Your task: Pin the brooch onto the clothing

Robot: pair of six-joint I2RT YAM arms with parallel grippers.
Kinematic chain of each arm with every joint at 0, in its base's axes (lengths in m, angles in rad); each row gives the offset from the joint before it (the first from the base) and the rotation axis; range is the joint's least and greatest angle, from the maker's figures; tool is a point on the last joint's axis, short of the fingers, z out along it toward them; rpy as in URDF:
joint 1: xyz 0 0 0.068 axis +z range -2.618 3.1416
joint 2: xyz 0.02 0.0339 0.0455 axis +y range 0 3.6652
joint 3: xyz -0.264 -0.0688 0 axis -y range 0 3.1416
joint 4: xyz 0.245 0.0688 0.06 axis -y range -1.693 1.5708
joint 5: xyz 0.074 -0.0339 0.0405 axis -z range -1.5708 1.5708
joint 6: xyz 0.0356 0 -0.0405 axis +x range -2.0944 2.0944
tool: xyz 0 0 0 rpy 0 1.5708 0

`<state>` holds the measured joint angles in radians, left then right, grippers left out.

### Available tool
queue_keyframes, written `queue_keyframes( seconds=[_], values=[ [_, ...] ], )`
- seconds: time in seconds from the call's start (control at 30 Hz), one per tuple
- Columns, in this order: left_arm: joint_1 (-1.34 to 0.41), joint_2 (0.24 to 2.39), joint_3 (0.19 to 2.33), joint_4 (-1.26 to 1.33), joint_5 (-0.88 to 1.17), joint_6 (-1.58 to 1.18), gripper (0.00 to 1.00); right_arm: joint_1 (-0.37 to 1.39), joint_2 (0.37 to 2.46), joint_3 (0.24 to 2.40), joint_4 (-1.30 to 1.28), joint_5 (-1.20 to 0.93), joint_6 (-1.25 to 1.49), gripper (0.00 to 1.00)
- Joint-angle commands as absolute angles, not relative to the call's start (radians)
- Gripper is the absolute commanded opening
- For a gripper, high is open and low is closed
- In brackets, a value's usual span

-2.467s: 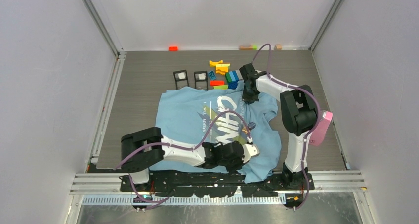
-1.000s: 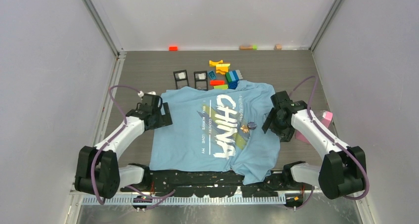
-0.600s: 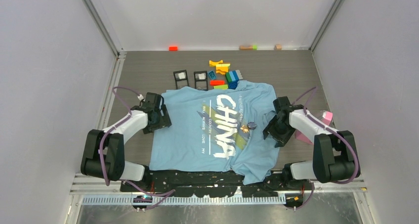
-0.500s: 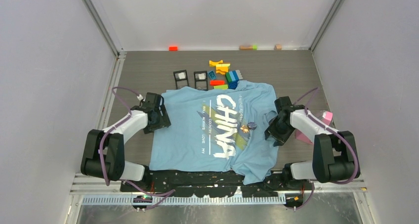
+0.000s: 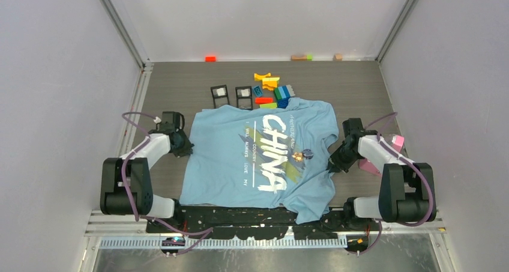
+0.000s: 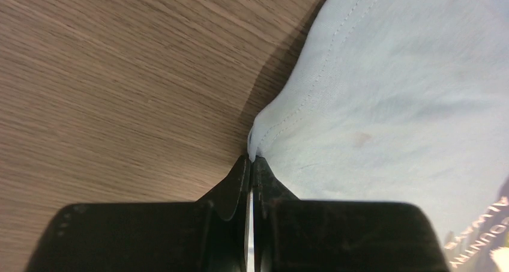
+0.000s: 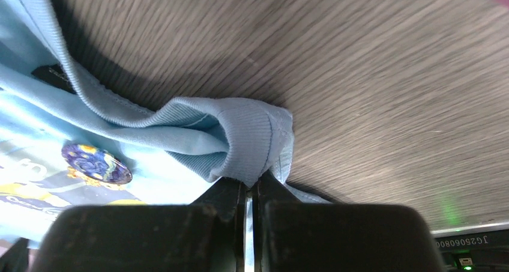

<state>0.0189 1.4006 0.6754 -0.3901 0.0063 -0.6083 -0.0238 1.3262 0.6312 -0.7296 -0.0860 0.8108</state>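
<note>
The clothing (image 5: 240, 164), a light blue T-shirt with white "CHINA" lettering, lies spread flat on the table. The brooch (image 5: 306, 154) is a small round dark blue piece with yellow swirls, resting on the chest print; it also shows in the right wrist view (image 7: 96, 163). My left gripper (image 5: 180, 147) is shut on the shirt's left edge, the stitched hem (image 6: 282, 125) pinched at its tips (image 6: 251, 161). My right gripper (image 5: 334, 164) is shut on a bunched fold of ribbed fabric (image 7: 252, 134) at the shirt's right edge, just right of the brooch.
Several coloured toy blocks (image 5: 273, 92) and two small black frames (image 5: 219, 94) lie just beyond the shirt's far edge. A pink object (image 5: 390, 155) sits partly beneath the right arm. Small blocks (image 5: 210, 58) line the back wall. Bare wood shows left of the shirt (image 6: 120, 92).
Both grippers have gone from open to shut on the shirt's edges. The left one has drawn its edge outward to the left; the right one shifted slightly nearer and right.
</note>
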Motion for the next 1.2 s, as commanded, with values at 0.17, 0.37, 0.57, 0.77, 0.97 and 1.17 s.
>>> queue_keyframes(
  seconds=[0.17,0.37,0.57,0.77,0.97,1.17],
  values=[
    [0.184,1.381,0.557,-0.314,0.106,-0.640,0.00,-0.143,1.219,0.567,-0.727,-0.005,0.820,0.00],
    [0.217,1.326,0.537,-0.303,0.071,-0.645,0.00,-0.176,1.176,0.560,-0.739,0.049,0.835,0.00],
    [0.221,1.290,0.540,-0.307,0.099,-0.641,0.00,-0.181,1.184,0.566,-0.740,0.041,0.830,0.00],
    [0.220,1.261,0.551,-0.354,0.214,-0.640,0.27,-0.181,1.168,0.576,-0.723,0.013,0.801,0.00],
    [0.219,1.146,0.528,-0.437,0.195,-0.646,0.61,-0.181,1.138,0.575,-0.716,-0.033,0.788,0.00],
    [0.181,1.047,0.499,-0.533,0.166,-0.648,0.62,-0.181,1.147,0.557,-0.682,-0.061,0.784,0.00]
  ],
)
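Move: Both hands already pinch opposite edges of the clothing near table height; its middle lies about 25 cm right and 3 cm back of the left hand, about 24 cm left and 4 cm ahead of the right. From the right hand, the blue brooch is some 5 cm ahead and 8 cm left, the gold brooch 4 cm ahead and 12 cm left, and the pink box roughly 4 cm ahead and 18 cm right. Both hands pull the clothing outward, right about 3 cm and still pinching; left 2 cm, then opening, backing up. ##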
